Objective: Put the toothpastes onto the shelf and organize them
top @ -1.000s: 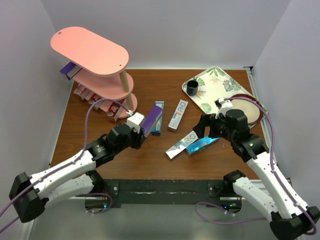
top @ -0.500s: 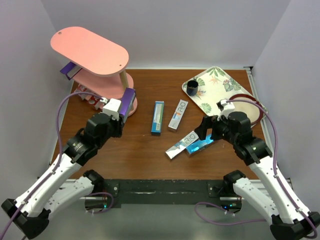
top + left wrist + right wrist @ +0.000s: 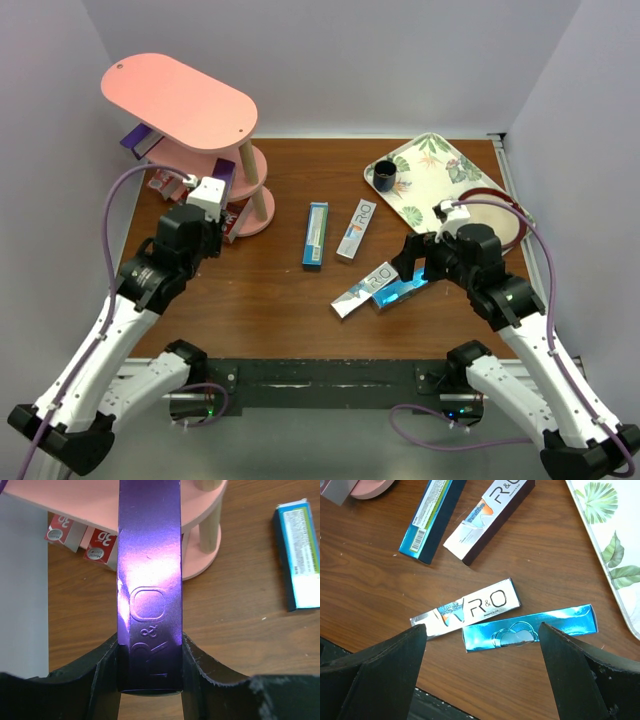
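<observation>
My left gripper (image 3: 214,188) is shut on a glossy purple toothpaste carton (image 3: 149,580), gripped near its rear end. The carton's front end points at the pink shelf (image 3: 180,100), reaching the edge of the middle tier (image 3: 75,500). Red cartons (image 3: 100,550) lie on the lowest tier, and another purple carton (image 3: 133,138) sits on a tier at the far left. My right gripper (image 3: 482,630) hangs open above a shiny blue carton (image 3: 530,628), with a silver one (image 3: 470,607) beside it. A teal carton (image 3: 316,233) and a silver-white carton (image 3: 354,229) lie mid-table.
A leaf-patterned tray (image 3: 425,145) holding a dark cup (image 3: 385,177) sits at the back right. A round plate with a dark red rim (image 3: 505,215) lies behind my right arm. White walls close in the table on three sides.
My left arm has swung left from mid-table, carrying the purple carton to the front of the shelf. The right gripper has shifted only slightly and stays open.
</observation>
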Controlling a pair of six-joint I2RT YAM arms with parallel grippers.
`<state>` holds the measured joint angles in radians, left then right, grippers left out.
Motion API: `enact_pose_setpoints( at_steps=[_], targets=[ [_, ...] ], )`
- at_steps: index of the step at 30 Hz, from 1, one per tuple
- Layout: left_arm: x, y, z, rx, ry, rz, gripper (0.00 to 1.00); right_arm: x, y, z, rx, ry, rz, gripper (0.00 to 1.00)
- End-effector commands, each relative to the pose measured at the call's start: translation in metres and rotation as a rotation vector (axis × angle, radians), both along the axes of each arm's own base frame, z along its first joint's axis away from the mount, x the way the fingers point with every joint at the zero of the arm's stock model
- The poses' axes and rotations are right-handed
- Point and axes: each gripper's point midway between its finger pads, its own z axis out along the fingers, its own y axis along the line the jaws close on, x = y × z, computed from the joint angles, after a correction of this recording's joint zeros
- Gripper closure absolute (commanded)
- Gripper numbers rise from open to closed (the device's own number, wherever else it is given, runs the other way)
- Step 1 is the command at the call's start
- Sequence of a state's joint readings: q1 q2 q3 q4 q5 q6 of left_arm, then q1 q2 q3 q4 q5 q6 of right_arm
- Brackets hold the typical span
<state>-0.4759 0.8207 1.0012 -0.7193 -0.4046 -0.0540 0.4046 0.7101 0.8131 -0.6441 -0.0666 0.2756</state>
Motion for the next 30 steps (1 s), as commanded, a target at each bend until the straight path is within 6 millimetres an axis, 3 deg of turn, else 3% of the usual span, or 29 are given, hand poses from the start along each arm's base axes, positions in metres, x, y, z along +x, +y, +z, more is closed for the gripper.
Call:
enact_pose_setpoints(
  at_steps=[1, 7, 8, 15, 23, 27, 30],
  targets=[
    [0.028, 0.014, 0.026, 0.012, -0.071, -0.006, 0.91, 0.002, 0.000, 0.018, 0.006, -0.055, 0.013, 0.01],
    [0.063, 0.018, 0.039, -0.026, -0.096, -0.041, 0.92, -0.003, 0.001, 0.021, 0.018, -0.071, 0.029, 0.01],
    [0.071, 0.023, 0.035, -0.016, -0.080, -0.039, 0.92, -0.004, 0.002, 0.021, 0.022, -0.071, 0.033, 0.01],
    [0.100, 0.054, 0.058, 0.020, -0.122, -0.050, 0.89, -0.010, 0.014, 0.020, 0.047, -0.068, 0.091, 0.01],
    [0.119, 0.078, 0.047, 0.104, -0.128, -0.102, 0.93, -0.015, 0.022, 0.019, 0.029, -0.056, 0.130, 0.01],
    [0.124, 0.087, 0.029, 0.039, -0.139, -0.119, 0.94, -0.019, 0.025, 0.015, -0.003, -0.047, 0.150, 0.02],
    [0.128, 0.089, 0.031, -0.004, -0.170, -0.149, 0.93, -0.021, 0.026, 0.015, -0.010, -0.049, 0.158, 0.02]
  ],
)
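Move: The left hand already holds a purple box. The free spot for it on the middle pink shelf is about 22 cm ahead, 9 cm left and 6 cm lower. The purple box already shelved lies some 24 cm ahead and 15 cm left. The rightmost red box is roughly 13 cm ahead, 2 cm right, on the bottom shelf. From the right hand the spot is about 26 cm ahead and 60 cm left. Left hand carries the gripped purple box 11 cm forward, 9 left, over the middle shelf; right drifts back-left. ##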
